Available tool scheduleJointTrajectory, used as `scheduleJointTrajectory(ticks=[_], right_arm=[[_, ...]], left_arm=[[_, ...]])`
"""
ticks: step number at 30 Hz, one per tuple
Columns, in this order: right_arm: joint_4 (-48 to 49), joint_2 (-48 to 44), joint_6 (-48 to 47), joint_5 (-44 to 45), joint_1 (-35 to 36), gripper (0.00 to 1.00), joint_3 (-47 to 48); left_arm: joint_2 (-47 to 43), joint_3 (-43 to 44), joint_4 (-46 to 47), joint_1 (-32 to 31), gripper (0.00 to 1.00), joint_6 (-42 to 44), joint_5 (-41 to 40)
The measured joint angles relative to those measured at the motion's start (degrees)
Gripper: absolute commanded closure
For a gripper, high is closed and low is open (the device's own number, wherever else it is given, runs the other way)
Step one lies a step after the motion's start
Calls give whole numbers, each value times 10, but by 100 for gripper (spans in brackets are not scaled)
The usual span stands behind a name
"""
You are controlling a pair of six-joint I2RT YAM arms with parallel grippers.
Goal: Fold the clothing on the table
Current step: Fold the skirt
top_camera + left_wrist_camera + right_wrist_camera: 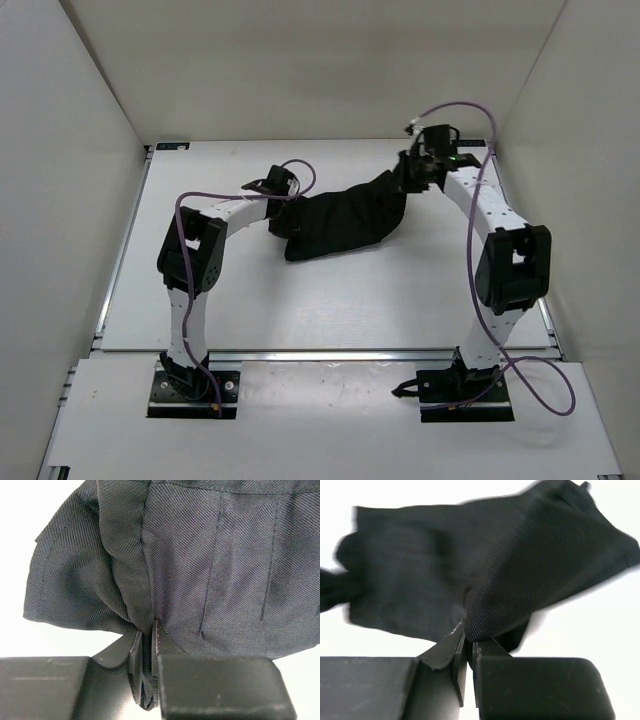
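Observation:
The clothing (pixel 340 222), a black pleated garment, lies stretched across the far half of the white table (pixel 330 300), between my two grippers. My left gripper (pixel 278 192) is at the garment's left end, shut on a bunched fold of the fabric (pixel 145 645); stitched pleats fill the left wrist view above the fingers. My right gripper (pixel 412 168) is at the far right end, shut on a corner of the clothing (pixel 485 605). That corner (pixel 468 639) is pinched and lifted off the table, and the cloth drapes away from it.
Purple cables (pixel 470 110) loop from both arms. White walls (pixel 60 200) close in the table on the left, right and back. The table's far right corner (pixel 480 148) lies just beyond the right gripper.

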Motion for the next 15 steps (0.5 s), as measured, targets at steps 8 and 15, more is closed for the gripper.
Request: scheduleJointTrajectory(ticks=[8,15], right_arm=[[-19,94,-10,-19,185,100,144],[-24,153,14,-62,238,100,162]], left_arm=[[24,30,3,-3,93,-2,28],[-1,-35,73,28,94,-19,86]])
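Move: My right hand, raised, grips the skirt's right end. The skirt's left half, where this end is going, lies about 23 cm to the left of that hand, 6 cm back and 15 cm below. The left gripper is some 28 cm to the right hand's left, 6 cm back and 14 cm lower; it pinches the gathered left end near the table, with the middle of that left half about 5 cm to its right and level fore and aft. The skirt's near left corner lies roughly 7 cm straight back from the left hand. I sweep my right hand fast to the left, some 22 cm, carrying the pinched skirt end over the left half to beside my left gripper; late in the sweep it draws back about 5 cm and starts to sink, turning nearly 30 degrees counter-clockwise. My left hand keeps its pinch on the gathered end almost in place, rolling about 10 degrees, left side down. Both grippers stay closed. ##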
